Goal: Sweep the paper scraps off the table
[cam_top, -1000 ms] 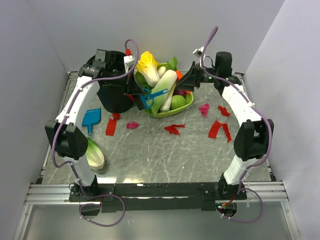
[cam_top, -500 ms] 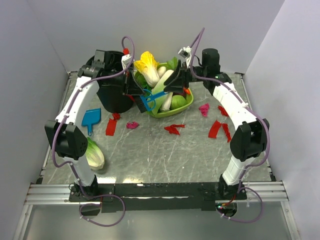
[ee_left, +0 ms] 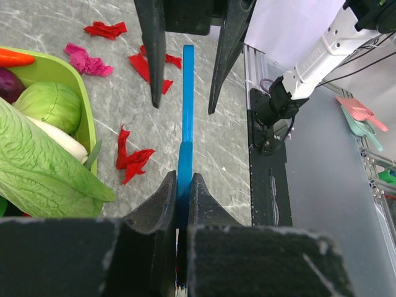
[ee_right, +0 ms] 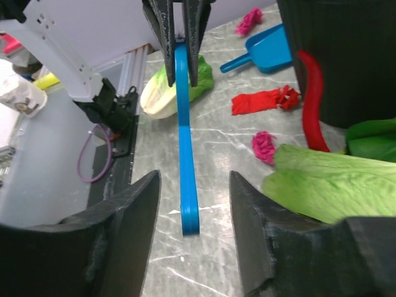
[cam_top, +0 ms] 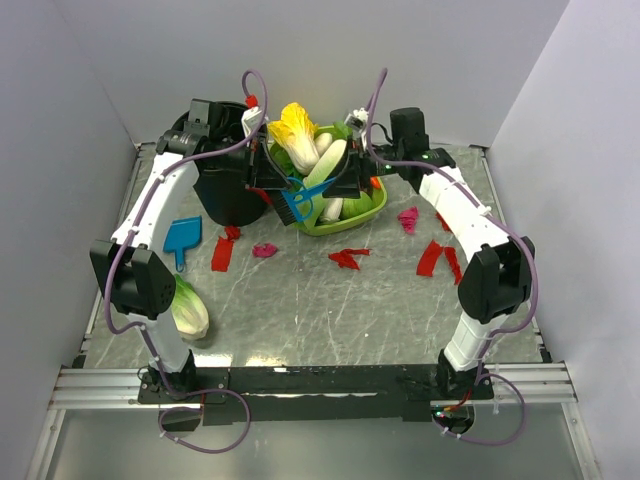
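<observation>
My left gripper (ee_left: pixel 183 179) is shut on a blue brush (cam_top: pixel 297 200), held above the table (cam_top: pixel 300 310). The brush's slim handle (ee_left: pixel 185 105) points at my right gripper (ee_right: pixel 193 179). That gripper is open, and the handle's free end (ee_right: pixel 190 216) lies between its fingers without touching them. Paper scraps are scattered on the table: red strips (cam_top: pixel 223 252), (cam_top: pixel 347 258), (cam_top: pixel 432 258) and magenta wads (cam_top: pixel 264 250), (cam_top: pixel 408 218). The left wrist view shows a red scrap (ee_left: pixel 133 158) beside the basket.
A green basket (cam_top: pixel 375 212) heaped with vegetables stands at the back centre, just under both grippers. A black bin (cam_top: pixel 228 185) is to its left, with a red chili (ee_right: pixel 311 93) against it. A blue dustpan (cam_top: pixel 183 238) and a cabbage (cam_top: pixel 188 308) lie at the left.
My right arm has swung left over the basket to the brush handle, and its jaws have narrowed around it. The left gripper and the brush have stayed put.
</observation>
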You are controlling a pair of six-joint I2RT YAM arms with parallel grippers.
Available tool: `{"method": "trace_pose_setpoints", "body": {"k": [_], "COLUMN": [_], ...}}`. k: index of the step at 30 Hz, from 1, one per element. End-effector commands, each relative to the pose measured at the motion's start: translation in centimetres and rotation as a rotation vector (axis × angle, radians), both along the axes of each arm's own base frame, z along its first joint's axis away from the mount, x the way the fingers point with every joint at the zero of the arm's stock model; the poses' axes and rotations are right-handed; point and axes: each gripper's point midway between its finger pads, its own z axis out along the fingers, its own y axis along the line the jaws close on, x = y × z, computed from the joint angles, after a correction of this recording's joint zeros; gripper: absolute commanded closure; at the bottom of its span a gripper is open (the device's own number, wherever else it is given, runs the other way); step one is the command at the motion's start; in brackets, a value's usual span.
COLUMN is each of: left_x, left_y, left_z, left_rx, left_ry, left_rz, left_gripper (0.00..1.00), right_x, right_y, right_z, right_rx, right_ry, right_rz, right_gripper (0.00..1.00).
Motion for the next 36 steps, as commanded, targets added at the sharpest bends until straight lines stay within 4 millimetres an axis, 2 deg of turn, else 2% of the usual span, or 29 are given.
{"method": "trace_pose_setpoints", "body": {"k": [1, 5, 15, 18, 26, 36], "left_x": [-0.02, 0.05, 0.03, 0.08, 0.04, 0.14], "left_y": [-0.23, -0.29, -0.15, -0.16, -0.01, 0.0], "left_z": [0.77, 0.59, 0.36, 0.41, 0.81, 0.68], "left_rx": [-0.045, -0.048, -0.046, -0.046, -0.053, -0.049], "left_ry": [-0.017, -0.005, 0.001, -0.001, -0.008, -0.005], "left_rz": [-0.032, -0.033, -0.027, -0.025, -0.024, -0.019], "left_gripper": [0.99, 0.99, 0.99, 0.99, 0.99, 0.99], "right_x": [-0.16, -0.27, -0.45, -0.45, -0.41, -0.3], "right_y": [0.63, 1.2, 1.34, 1.33, 1.35, 1.39], "right_z": [1.35, 1.52, 1.43, 1.19, 0.94, 1.01], "right_rx": [0.04, 0.063, 0.074, 0.072, 0.068, 0.068], "right_ry": [-0.033, 0.037, 0.069, 0.076, 0.085, 0.087], "right_rz": [0.027, 0.036, 0.042, 0.04, 0.044, 0.043], "right_gripper": [0.49, 0.59, 0.7, 0.77, 0.73, 0.79]}}
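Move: The free end of the brush handle already lies between the right hand's open fingers, practically at their middle. The brush head is about 9 cm to the left and 3 cm nearer the base. The vegetable basket stands some 15 cm farther out and 24 cm below, about level sideways, and a crumpled red scrap lies roughly 2 cm ahead, 4 cm to the right and 30 cm down. From the left hand, which holds the brush, the handle end is about 9 cm to the right. Closing steadily to well under half its starting gap, the right hand brings its fingers in on both sides of the blue handle's free end, while edging about 1 cm left along the handle and tipping through some 5 to 10 degrees. At the end its pads lie against the handle. The left hand stays put, keeping its hold on the brush in mid-air. ##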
